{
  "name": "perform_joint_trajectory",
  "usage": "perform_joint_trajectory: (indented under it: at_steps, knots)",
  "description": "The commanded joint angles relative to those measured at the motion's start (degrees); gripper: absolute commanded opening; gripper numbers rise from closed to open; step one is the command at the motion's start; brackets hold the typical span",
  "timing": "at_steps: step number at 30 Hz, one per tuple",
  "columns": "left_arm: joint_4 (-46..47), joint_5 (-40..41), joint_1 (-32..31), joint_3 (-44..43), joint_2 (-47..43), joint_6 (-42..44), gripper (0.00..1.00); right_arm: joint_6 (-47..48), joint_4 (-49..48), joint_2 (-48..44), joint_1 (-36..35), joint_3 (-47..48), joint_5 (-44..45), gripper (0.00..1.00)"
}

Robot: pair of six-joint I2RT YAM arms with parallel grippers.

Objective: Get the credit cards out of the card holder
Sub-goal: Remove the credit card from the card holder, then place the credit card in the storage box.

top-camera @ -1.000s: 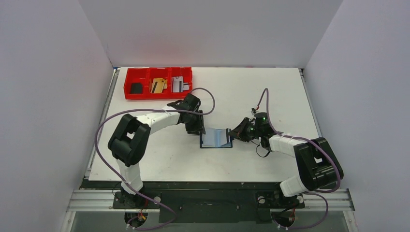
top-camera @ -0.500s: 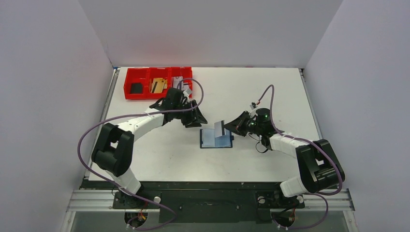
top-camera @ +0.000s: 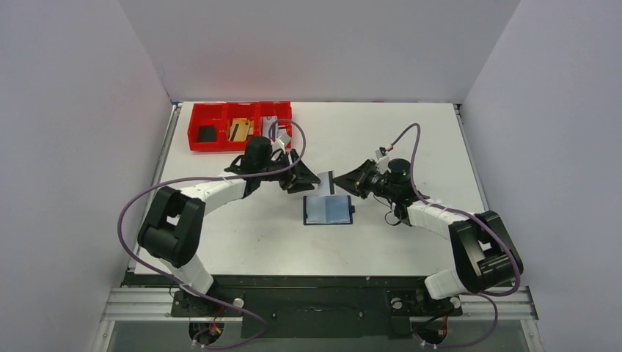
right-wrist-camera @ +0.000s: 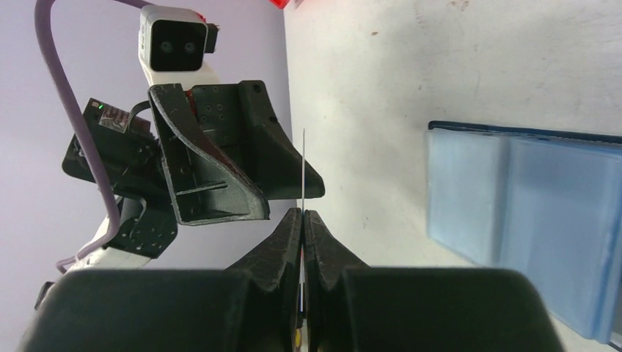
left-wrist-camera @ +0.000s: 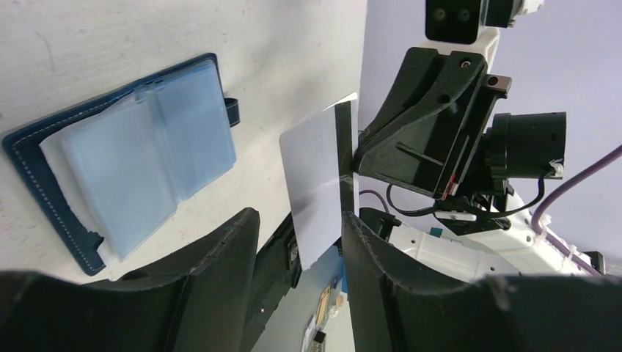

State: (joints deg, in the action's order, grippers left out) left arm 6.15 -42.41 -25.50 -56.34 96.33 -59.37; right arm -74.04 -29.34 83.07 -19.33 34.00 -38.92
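Note:
The card holder (top-camera: pixel 328 210) lies open on the table, blue-grey pockets up, also in the left wrist view (left-wrist-camera: pixel 132 158) and right wrist view (right-wrist-camera: pixel 528 213). Above its far edge my right gripper (top-camera: pixel 339 180) (right-wrist-camera: pixel 302 214) is shut on a silvery-grey credit card (top-camera: pixel 326 178) (left-wrist-camera: pixel 317 180), seen edge-on in its own view (right-wrist-camera: pixel 303 165). My left gripper (top-camera: pixel 308 180) (left-wrist-camera: pixel 297 224) faces it, open, with the card's free end between its fingers (left-wrist-camera: pixel 370 257) and no grip visible. More credit cards, black, gold and silvery ones (top-camera: pixel 271 129), lie in the red tray.
The red three-compartment tray (top-camera: pixel 220 147) stands at the table's far left corner. Purple cables loop off both arms above the table. Grey walls close in the left, right and back sides.
My right gripper has lifted the silvery card out of the holder and carried it toward the far side. The left arm swung off the holder, opened wider and came up to the card.

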Motion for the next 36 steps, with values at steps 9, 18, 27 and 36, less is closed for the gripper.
perform_joint_trajectory:
  at_steps: [9,18,27,36]
  knots:
    - [12.4,-5.1,0.4,1.8,-1.8,-6.1,0.43,-3.8,-8.1,2.5,-4.0,4.1,-0.6,0.00]
    - [13.1,-4.7,0.4,2.3,-2.3,-6.6,0.00,5.0,4.6,0.5,-5.1,6.9,2.3,0.21]
    - [-10.2,8.9,0.4,-5.8,-5.5,8.6,0.00,20.7,32.6,-8.1,-7.2,13.3,20.0,0.56]
    - [-31.0,32.1,1.9,-19.0,-4.1,21.4,0.00,24.7,41.2,-13.7,-7.1,14.1,27.4,0.58]
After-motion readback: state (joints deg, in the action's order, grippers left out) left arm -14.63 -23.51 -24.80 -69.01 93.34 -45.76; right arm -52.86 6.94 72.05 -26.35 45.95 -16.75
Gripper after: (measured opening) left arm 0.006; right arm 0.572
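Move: The card hangs in the right fingertips, its middle about 4 cm to the right of the open left gripper, level with it; the card holder lies about 2 cm back, 5 cm right and 12 cm below that gripper. The red tray's card compartment is some 25 cm ahead, 11 cm left and 11 cm below it. From the right hand the left gripper is about 7 cm to the left, the card's middle 3 cm left. The left fingers shut on the free side of the card as the right hand, still pinching the striped side, feeds it about 3 cm leftwards between them, the left hand easing up some 2 cm. The right fingers then open and let go, and that hand backs off to the right, tipping down about 25 degrees. The left keeps its pinch and carries the card some 6 cm forward and left towards the red tray, tipping down as well. ##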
